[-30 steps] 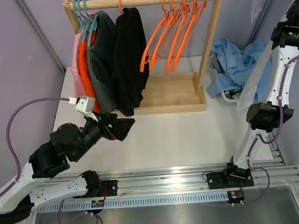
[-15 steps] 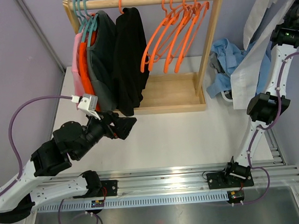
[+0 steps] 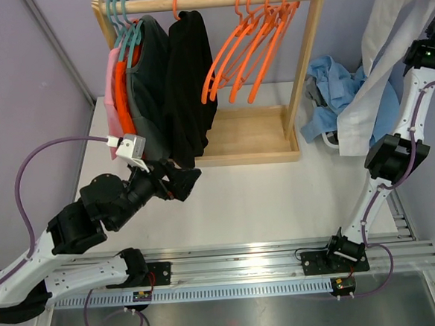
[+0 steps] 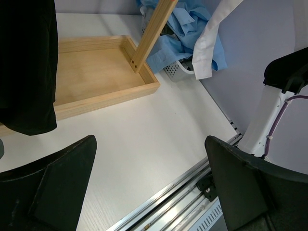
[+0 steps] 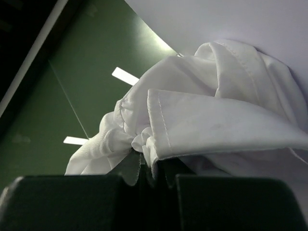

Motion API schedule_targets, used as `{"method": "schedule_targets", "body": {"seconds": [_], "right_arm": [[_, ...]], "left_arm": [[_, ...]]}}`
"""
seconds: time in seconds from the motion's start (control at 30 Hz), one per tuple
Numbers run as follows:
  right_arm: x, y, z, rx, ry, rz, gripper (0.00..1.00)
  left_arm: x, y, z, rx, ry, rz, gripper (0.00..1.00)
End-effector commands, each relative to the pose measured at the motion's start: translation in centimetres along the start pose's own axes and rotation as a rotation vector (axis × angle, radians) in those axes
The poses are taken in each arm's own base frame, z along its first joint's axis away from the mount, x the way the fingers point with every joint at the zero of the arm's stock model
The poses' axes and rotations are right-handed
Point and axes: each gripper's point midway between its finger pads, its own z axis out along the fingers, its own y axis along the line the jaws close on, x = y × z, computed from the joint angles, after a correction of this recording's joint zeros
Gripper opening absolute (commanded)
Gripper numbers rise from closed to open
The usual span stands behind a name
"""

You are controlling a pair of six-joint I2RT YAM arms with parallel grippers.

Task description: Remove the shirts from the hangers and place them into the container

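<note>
My right gripper (image 5: pixel 151 166) is shut on a bunched fold of the white shirt (image 5: pixel 216 120). In the top view that shirt (image 3: pixel 389 54) hangs high at the right, its tail draping over the container (image 3: pixel 334 143), which holds light blue shirts (image 3: pixel 340 95); the gripper itself is above the frame. On the rail hang pink (image 3: pixel 113 103), orange (image 3: pixel 124 102), dark grey (image 3: pixel 149 86) and black (image 3: pixel 189 83) shirts on hangers (image 3: pixel 122 20). My left gripper (image 3: pixel 183 182) is open and holds nothing, well above the table just in front of the black shirt (image 4: pixel 26 72).
Several bare orange hangers (image 3: pixel 251 52) hang on the right half of the wooden rack (image 3: pixel 253 134). The rack's post (image 4: pixel 149 36) stands beside the container (image 4: pixel 175 70). A metal rail (image 3: pixel 246 254) runs along the near table edge.
The right arm has lowered the white shirt, so more of it hangs in view above the container. The left arm has crept slightly toward the rack.
</note>
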Motion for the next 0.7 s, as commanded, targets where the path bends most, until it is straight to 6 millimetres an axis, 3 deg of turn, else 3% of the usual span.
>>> {"method": "schedule_targets", "body": {"seconds": [0.0, 0.07, 0.17, 0.23, 0.27, 0.3, 0.37, 0.4, 0.43, 0.5, 0.53, 0.6, 0.63, 0.67], "right_arm": [[2.9, -4.9, -2.4, 0.039, 0.112, 0.056, 0.0], [4.9, -9.6, -4.4, 0.122, 0.183, 0.019, 0.0], [7.6, -14.7, -7.7, 0.207, 0.321, -0.073, 0.0], [9.3, -16.8, -9.9, 0.275, 0.418, -0.137, 0.0], [10.4, -20.3, -13.2, 0.366, 0.471, -0.206, 0.0], [10.1, -20.2, -13.6, 0.401, 0.465, -0.243, 0.0], [11.2, -23.9, -17.9, 0.551, 0.583, -0.346, 0.0], [12.2, -24.7, -19.6, 0.591, 0.642, -0.369, 0.0], [12.6, -26.7, -22.6, 0.7, 0.726, -0.401, 0.0], [13.2, -28.6, -26.0, 0.809, 0.819, -0.473, 0.0], [12.8, -30.1, -29.8, 0.954, 0.907, -0.523, 0.0], [13.0, -30.9, -32.4, 1.036, 0.987, -0.607, 0.0], [12.5, -31.2, -35.3, 1.125, 1.055, -0.639, 0.0], [12.0, -31.4, -36.9, 1.181, 1.076, -0.673, 0.0]], "left_arm": [[-1.2, -0.6, -0.3, 0.031, -0.055, -0.028, 0.99], [-1.1, -0.5, -0.3, 0.033, -0.057, -0.037, 0.99], [-0.8, -0.4, -0.5, 0.037, -0.057, -0.048, 0.99], [-0.6, -0.3, -0.4, 0.041, -0.059, -0.053, 0.99], [-0.6, -0.4, -0.4, 0.042, -0.06, -0.056, 0.99], [-0.5, -0.4, -0.3, 0.045, -0.062, -0.057, 0.99], [-0.2, -0.4, -0.1, 0.046, -0.054, -0.051, 0.99], [-0.2, -0.5, -0.1, 0.05, -0.055, -0.052, 0.99], [0.0, -0.5, 0.0, 0.052, -0.05, -0.045, 0.99], [0.0, -0.5, 0.1, 0.054, -0.053, -0.043, 0.99], [0.0, -0.5, 0.1, 0.054, -0.053, -0.043, 0.99], [0.2, -0.5, 0.1, 0.055, -0.049, -0.041, 0.99], [0.2, -0.4, 0.0, 0.056, -0.054, -0.043, 0.99], [0.4, -0.3, 0.0, 0.054, -0.053, -0.043, 0.99]]}}
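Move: My right hand grips the white shirt high in the air, with the container some 60 cm below, about 9 cm farther out and 3 cm to its left. The blue shirt heaped in the container lies roughly 9 cm ahead, 1 cm left and 54 cm below this hand. The rack's right post stands about 31 cm to its left and 4 cm ahead. From my idle left hand, the container is about 39 cm ahead, 67 cm right and 29 cm below. I swing my right hand down hard and fast, over 40 cm, towards the container, sweeping nearly 20 cm forward on the way and easing off forward near the end. The wrist tips over by about 80 degrees, so the fingers go from pointing up to pointing forward and slightly down; they stay shut on the white shirt. ##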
